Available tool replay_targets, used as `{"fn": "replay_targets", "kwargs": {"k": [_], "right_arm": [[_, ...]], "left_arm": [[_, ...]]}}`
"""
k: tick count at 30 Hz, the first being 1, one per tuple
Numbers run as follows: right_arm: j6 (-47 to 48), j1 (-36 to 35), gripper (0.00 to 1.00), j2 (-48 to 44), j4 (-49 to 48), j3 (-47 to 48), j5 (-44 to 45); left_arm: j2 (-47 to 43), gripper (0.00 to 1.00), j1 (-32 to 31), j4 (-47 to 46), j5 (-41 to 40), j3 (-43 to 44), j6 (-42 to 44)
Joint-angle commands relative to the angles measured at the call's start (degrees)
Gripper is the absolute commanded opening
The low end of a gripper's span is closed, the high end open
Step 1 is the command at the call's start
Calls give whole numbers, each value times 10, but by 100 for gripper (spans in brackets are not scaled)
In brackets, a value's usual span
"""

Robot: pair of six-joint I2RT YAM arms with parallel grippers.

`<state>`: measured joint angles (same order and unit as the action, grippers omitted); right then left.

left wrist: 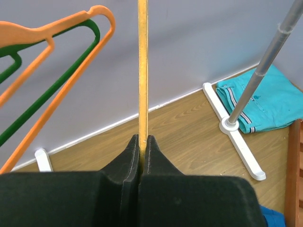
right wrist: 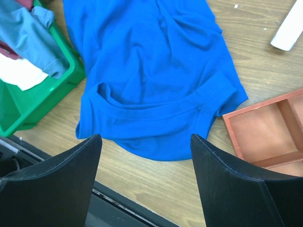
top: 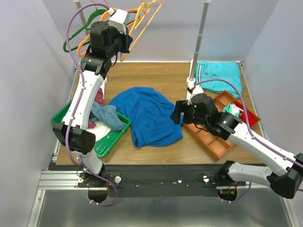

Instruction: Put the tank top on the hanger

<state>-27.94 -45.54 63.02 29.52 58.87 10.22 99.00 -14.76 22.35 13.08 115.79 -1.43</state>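
Note:
The royal blue tank top (top: pixel 149 113) lies crumpled flat on the wooden table, centre. In the right wrist view it (right wrist: pixel 151 71) fills the area ahead of the jaws. My right gripper (top: pixel 176 113) (right wrist: pixel 146 137) is open and empty, hovering well above the top's right edge. My left gripper (top: pixel 125 46) (left wrist: pixel 142 142) is raised at the back left, shut on the thin yellow hanger (top: pixel 142 21). The hanger's bar (left wrist: pixel 142 71) runs straight up from between the pads.
An orange hanger (left wrist: pixel 108 16) and a green hanger (left wrist: pixel 94 34) hang left of the yellow one. The rack pole (top: pixel 201 33) stands at back right beside a folded turquoise garment (top: pixel 220 75). A green basket (top: pixel 111 139) of clothes sits left, a wooden tray (top: pixel 213 139) right.

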Motion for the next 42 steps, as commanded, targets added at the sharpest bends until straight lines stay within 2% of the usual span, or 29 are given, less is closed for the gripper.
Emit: {"fn": "replay_targets", "kwargs": {"k": [1,10,14,19,22,25,28,36,42], "right_arm": [[7,1,83,-11,10,10,34],[8,0,83,-6,22,17,54],[2,0,83,-6,38,8,72],[-11,1,84,-26,29,-38,60],[-21,0,84,-19,13,-68,50],[-33,0,80,12,12,-67,56],[-44,0,76,49,16,-48,88],[-40,19,64,212,3,35,111],[-40,51,61,295,-10,91,126]], "left_arm": [[-53,0,-3,-33,-24,-15,2],[-103,0,-8,-35,-1,-100,-16],[-156,0,-22,-39,2,-158,-44],[-228,0,-61,-35,-7,-273,-114],[-281,0,-99,-26,-47,-352,-160],[-339,0,-131,-18,-69,-437,-216],[-399,0,-162,-1,-94,-499,-224],[-499,0,-192,129,-146,-551,-229],[-536,0,-197,218,-151,-566,-232]]}}
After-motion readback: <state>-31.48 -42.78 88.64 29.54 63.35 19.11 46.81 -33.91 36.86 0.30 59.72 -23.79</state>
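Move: The left gripper already holds the yellow hanger. The tank top lies flat about 15 cm back from this hand, 4 cm to its right and some 43 cm below. The green bin is about 19 cm back and 20 cm left of it, also far below. From the open right gripper, the tank top's middle is about 9 cm ahead, 13 cm left and 21 cm down. The wooden tray is 5 cm ahead and 25 cm to the right. Keep the yellow hanger pinched at its near end. Lift the left gripper slightly as you draw back, then swing it back some 27 cm and down about 15 cm towards the tank top, tipping the fingers down. Late on, lower the right gripper about 12 cm and then also ease it forward towards the tank top's near right corner, partly closing its fingers, still empty. ##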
